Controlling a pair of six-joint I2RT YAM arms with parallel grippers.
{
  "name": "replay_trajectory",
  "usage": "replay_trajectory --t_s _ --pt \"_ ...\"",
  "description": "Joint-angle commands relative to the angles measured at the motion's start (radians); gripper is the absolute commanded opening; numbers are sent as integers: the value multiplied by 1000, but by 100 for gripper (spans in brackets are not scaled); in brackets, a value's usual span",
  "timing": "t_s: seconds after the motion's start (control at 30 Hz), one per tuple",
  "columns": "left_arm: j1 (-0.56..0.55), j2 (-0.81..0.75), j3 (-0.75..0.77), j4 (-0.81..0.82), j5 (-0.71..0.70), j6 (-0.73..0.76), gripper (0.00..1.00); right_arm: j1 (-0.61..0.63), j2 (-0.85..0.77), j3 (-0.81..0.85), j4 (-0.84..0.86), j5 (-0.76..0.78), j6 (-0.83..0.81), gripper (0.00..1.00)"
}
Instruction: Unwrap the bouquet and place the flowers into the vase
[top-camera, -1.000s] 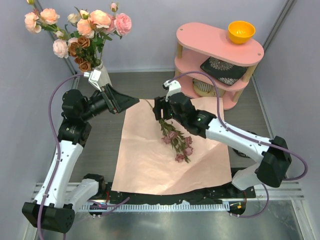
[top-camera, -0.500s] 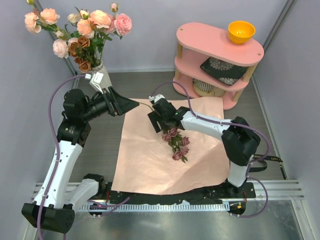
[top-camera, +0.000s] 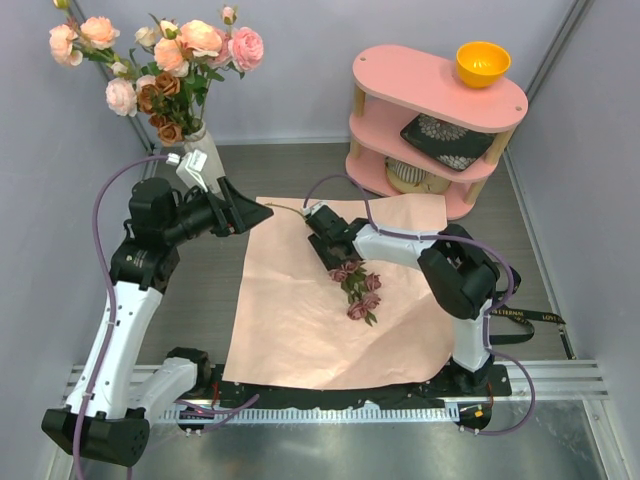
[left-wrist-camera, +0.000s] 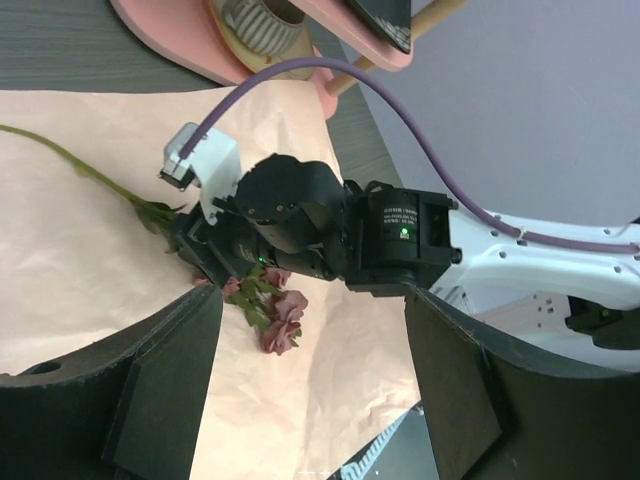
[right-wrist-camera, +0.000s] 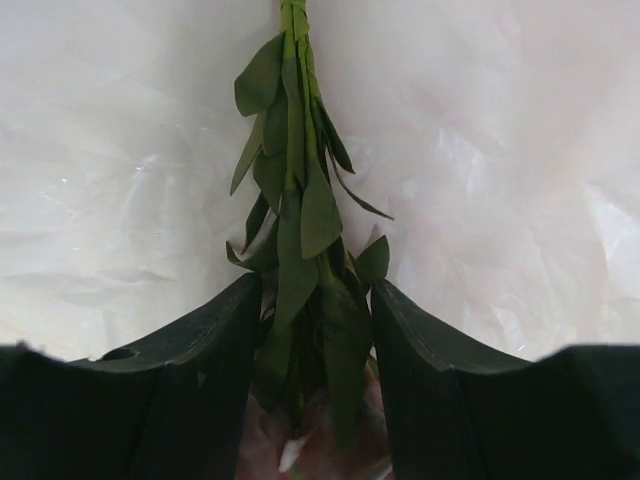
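The white ribbed vase (top-camera: 199, 138) stands at the back left, holding pink, peach and rust flowers (top-camera: 165, 60). The pink wrap paper (top-camera: 300, 320) lies flat and open on the table. On it lies a sprig of mauve roses (top-camera: 357, 290) (left-wrist-camera: 280, 325), its long stem (left-wrist-camera: 70, 165) pointing toward the paper's far edge. My right gripper (top-camera: 334, 254) (right-wrist-camera: 317, 290) is down on the paper, both fingers closing around the sprig's leafy stem (right-wrist-camera: 295, 150). My left gripper (top-camera: 252, 214) (left-wrist-camera: 312, 322) hovers wide open by the paper's far-left corner, holding nothing.
A pink three-tier shelf (top-camera: 440, 90) stands at the back right with an orange bowl (top-camera: 482, 62) on top and a patterned dish below. A black ribbon (top-camera: 520, 318) lies on the table to the right of the paper.
The right arm folded in and its gripper came down on the sprig's stem, closing around it. The sprig shifted slightly left. The left gripper barely moved.
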Motion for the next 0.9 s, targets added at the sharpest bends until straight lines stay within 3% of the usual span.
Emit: replay_trajectory --t_s 0.0,0.13,0.33,0.37,0.47,0.5,0.57,0.63,0.73,0.87 --pt "-5 -7 50 -36 -78 22 77 4 -18 -21 64 3 -20 49" --pt "-1 -19 58 -59 -121 22 77 9 -58 -59 109 8 -66 22" --pt "-1 -70 90 -126 -308 45 78 76 -376 -307 417 38 -247 17" --pt "-1 -78 101 -141 -339 52 78 90 -422 -355 563 49 -331 17" --pt "-1 -98 144 -177 -443 90 80 147 -557 -519 748 39 -524 17" --pt "-1 -99 155 -183 -460 99 81 159 -584 -550 750 -28 -611 16" --pt "-1 -98 190 -189 -480 121 82 226 -614 -621 764 -9 -748 8" --pt "-3 -82 216 -197 -459 139 84 268 -639 -668 788 55 -879 2" --pt "-1 -1 274 -247 -323 185 84 323 -690 -745 854 66 -997 1" --pt "-1 203 377 -497 70 312 81 379 -777 -842 1009 10 -1085 1"
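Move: The flower's leafy stem already lies between the right hand's still-open fingers, at their height. Its rose-coloured heads rest on the paper about 7 cm back and 4 cm to the right; the vase stands roughly 25 cm ahead and 28 cm left, its middle some 8 cm higher. From the raised, empty left hand, the flower's gripped part lies about 10 cm right, 7 cm ahead and 30 cm below. The right hand shuts its fingers on the leafy stem just above the heads, then lifts it off the paper and carries it back towards the robot, ending some 10 cm up and 11 cm back after a slight dip, while the wrist swings counter-clockwise about 50 degrees and tips up so the fingers go from steeply down to pointing forward-left and only a little down. Meanwhile the left hand, open and empty, rises about 6 cm and swings out to its left, coming back a little at the end. ##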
